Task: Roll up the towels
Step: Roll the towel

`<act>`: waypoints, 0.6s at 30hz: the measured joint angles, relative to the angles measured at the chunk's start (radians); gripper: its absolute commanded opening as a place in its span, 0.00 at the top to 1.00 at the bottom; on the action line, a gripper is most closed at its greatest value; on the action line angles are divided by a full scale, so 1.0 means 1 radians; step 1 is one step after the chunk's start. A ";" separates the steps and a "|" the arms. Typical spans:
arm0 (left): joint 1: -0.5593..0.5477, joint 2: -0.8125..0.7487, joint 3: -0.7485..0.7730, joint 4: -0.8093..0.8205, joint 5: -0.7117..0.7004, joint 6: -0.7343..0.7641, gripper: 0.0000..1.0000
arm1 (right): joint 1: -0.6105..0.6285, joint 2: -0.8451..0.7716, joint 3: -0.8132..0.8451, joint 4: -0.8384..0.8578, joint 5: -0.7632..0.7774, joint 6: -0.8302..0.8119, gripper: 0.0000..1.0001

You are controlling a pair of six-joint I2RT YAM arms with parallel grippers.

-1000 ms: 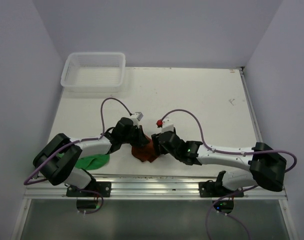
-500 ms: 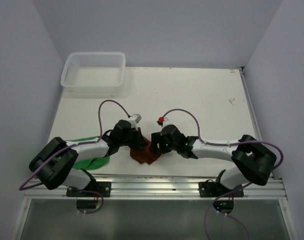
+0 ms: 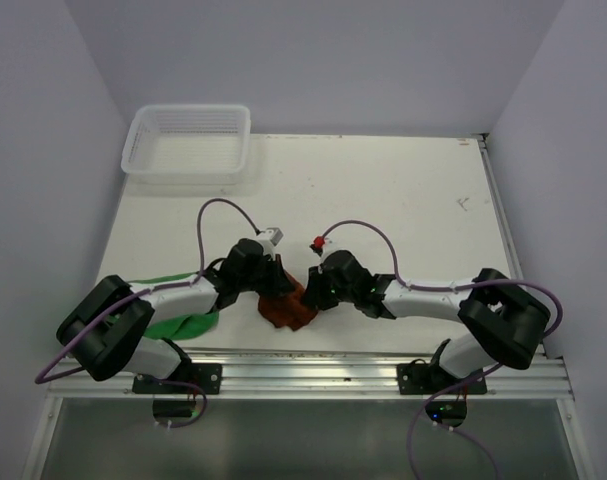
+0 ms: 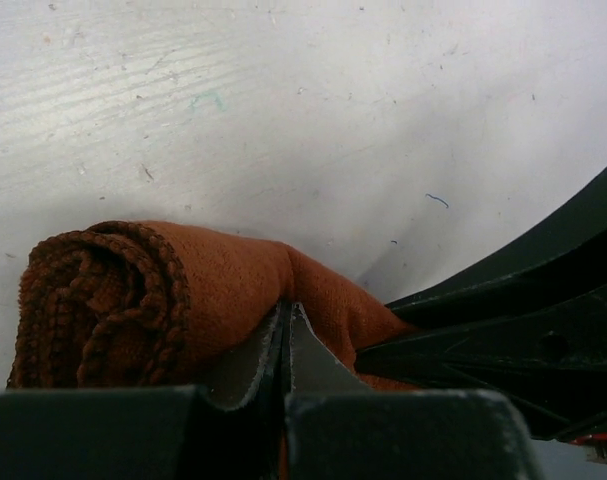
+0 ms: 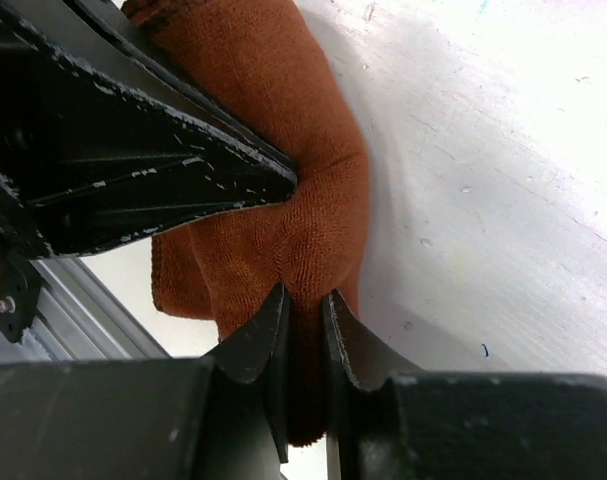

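The rust-brown towel [image 3: 287,309] lies bunched near the table's front edge, between my two grippers. In the left wrist view its left end [image 4: 93,300] is wound into a roll. My left gripper [image 4: 286,312] is shut, its tips pinching the cloth beside that roll. My right gripper [image 5: 305,300] is shut on a raised fold of the same towel [image 5: 283,230], with cloth filling the gap between its jaws. Seen from above, the left gripper [image 3: 268,291] and right gripper [image 3: 309,294] nearly touch over the towel. The green towel [image 3: 179,325] lies flat at the front left, partly under the left arm.
A white mesh basket [image 3: 186,171] stands at the table's back left corner. An aluminium rail [image 3: 313,371] runs along the near edge just in front of the towel. Grey walls close in both sides. The left gripper's black body [image 5: 113,170] fills the right wrist view's upper left.
My right gripper was open over the towel and has now closed on a fold of it. The right arm drew in closer beforehand. The left gripper stayed shut in place.
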 measured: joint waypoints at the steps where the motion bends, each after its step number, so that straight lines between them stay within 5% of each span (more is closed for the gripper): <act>1: 0.000 0.000 0.014 -0.022 -0.006 0.001 1.00 | 0.000 0.000 -0.004 0.006 0.001 -0.001 0.91; 7: 0.019 0.000 0.151 -0.161 -0.059 0.036 1.00 | 0.026 -0.030 -0.018 -0.002 0.099 -0.019 0.94; 18: 0.093 -0.013 0.307 -0.288 -0.124 0.079 1.00 | 0.248 -0.022 0.087 -0.169 0.665 -0.148 0.92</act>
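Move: The left hand's shut fingers are at the far-left end of the partly rolled brown towel, whose middle lies about 4 cm back, 3 cm right and 2 cm below. The right hand already pinches its right end; the towel's middle is some 5 cm left, 1 cm back and 2 cm below. The green towel lies roughly 33 cm left of the left hand, 8 cm back and 4 cm below. Left hand lifts 10 cm forward-up off the brown towel; right, still pinching, edges up-right, turning clockwise some 30 degrees. ##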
